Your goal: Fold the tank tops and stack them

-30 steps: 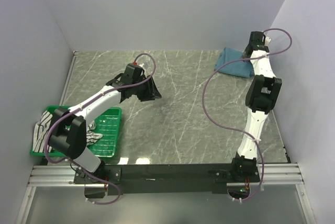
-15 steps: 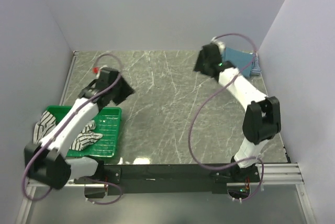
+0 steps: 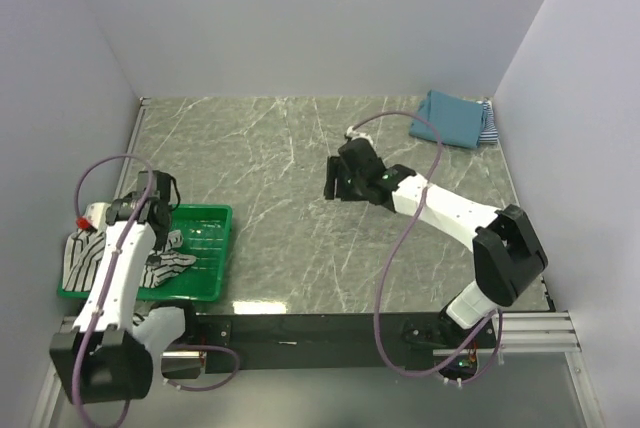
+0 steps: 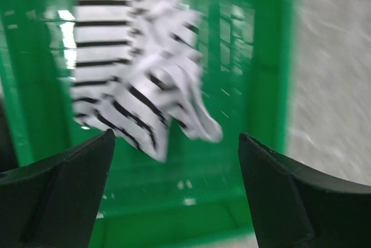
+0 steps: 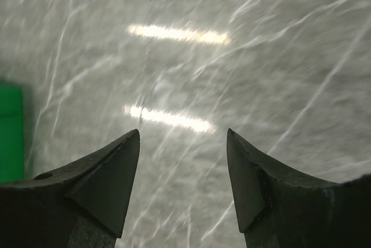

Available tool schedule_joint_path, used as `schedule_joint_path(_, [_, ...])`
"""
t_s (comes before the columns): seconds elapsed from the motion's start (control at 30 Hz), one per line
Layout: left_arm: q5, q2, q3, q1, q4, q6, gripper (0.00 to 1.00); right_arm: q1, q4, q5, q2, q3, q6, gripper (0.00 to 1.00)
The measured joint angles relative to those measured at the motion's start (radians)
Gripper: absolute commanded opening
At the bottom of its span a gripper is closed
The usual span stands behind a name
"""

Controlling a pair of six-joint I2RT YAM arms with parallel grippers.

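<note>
The black-and-white striped tank top (image 4: 130,68) lies crumpled in the green basket (image 4: 174,201); from above it (image 3: 88,252) also hangs over the basket's left rim. My left gripper (image 4: 175,138) hovers just above it, open, with nothing between its fingers; from above that gripper (image 3: 162,214) is over the basket's far end. The teal tank top (image 3: 455,118) lies folded in the far right corner on the fine-striped one (image 3: 488,129), of which only an edge shows. My right gripper (image 5: 183,135) is open over bare marble, near the table's middle (image 3: 332,186).
The green basket (image 3: 205,248) sits at the table's near left, against the left wall. Purple cables loop from both arms. White walls close off the left, back and right. A corner of the basket (image 5: 10,132) shows left of the right gripper.
The left arm swung back from the table's middle to above the basket and its jaws opened wider. The right arm left the far-right stack and reached toward the table's middle.
</note>
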Motion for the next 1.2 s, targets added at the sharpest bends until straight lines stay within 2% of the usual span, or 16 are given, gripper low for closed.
schedule_joint_path(0.13, [0.007, 0.065, -0.056, 0.138, 0.043, 0.023, 0.93, 0.07, 0.005, -0.013, -0.057, -0.061, 0.004, 0.68])
schedule_joint_path(0.3, [0.043, 0.163, -0.106, 0.217, 0.15, 0.068, 0.92, 0.08, 0.02, -0.014, -0.135, -0.154, 0.011, 0.68])
schedule_joint_path(0.4, [0.068, 0.234, -0.134, 0.258, 0.223, 0.094, 0.84, 0.08, 0.029, -0.014, -0.171, -0.203, 0.015, 0.68])
schedule_joint_path(0.5, [0.103, 0.262, -0.166, 0.303, 0.289, 0.137, 0.58, 0.08, 0.037, -0.014, -0.199, -0.232, 0.022, 0.64])
schedule_joint_path(0.53, [0.115, 0.269, -0.172, 0.317, 0.31, 0.15, 0.4, 0.08, 0.041, -0.015, -0.205, -0.238, 0.022, 0.6])
schedule_joint_path(0.67, [0.174, 0.294, -0.151, 0.347, 0.36, 0.242, 0.17, 0.081, 0.05, -0.015, -0.224, -0.241, 0.027, 0.47])
schedule_joint_path(0.73, [0.196, 0.285, -0.099, 0.349, 0.353, 0.291, 0.01, 0.084, 0.05, -0.014, -0.239, -0.241, 0.028, 0.44])
schedule_joint_path(0.9, [0.271, 0.124, 0.108, 0.349, 0.354, 0.419, 0.01, 0.087, 0.04, -0.006, -0.297, -0.23, 0.019, 0.4])
schedule_joint_path(1.0, [0.348, 0.037, 0.314, 0.332, 0.369, 0.481, 0.01, 0.087, 0.034, 0.02, -0.348, -0.202, 0.01, 0.39])
schedule_joint_path(1.1, [0.37, 0.033, 0.549, 0.183, 0.384, 0.523, 0.01, 0.087, 0.032, 0.062, -0.407, -0.162, 0.005, 0.39])
schedule_joint_path(1.2, [0.359, 0.072, 0.725, -0.069, 0.396, 0.554, 0.01, 0.087, 0.035, 0.116, -0.462, -0.127, -0.002, 0.39])
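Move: The striped tank top lies crumpled in the green bin, its middle about 10 cm below the open left hand, some 6 cm to its left and 2 cm nearer the base. The bin's own middle is almost straight under that hand, about 11 cm down and 1 cm back. From the empty right hand the tank top lies roughly 50 cm to the left, 15 cm back and 10 cm lower. The left hand sinks about 10 cm into the green bin, easing some 5 cm left, shuts its wide-open fingers on the bunched striped cloth, then whips it up about 40 cm and forward, tipping the fingers upward and swinging right and clockwise at the end. Meanwhile the empty right hand draws back about 6 cm, partly closes on nothing and rises some 13 cm. ##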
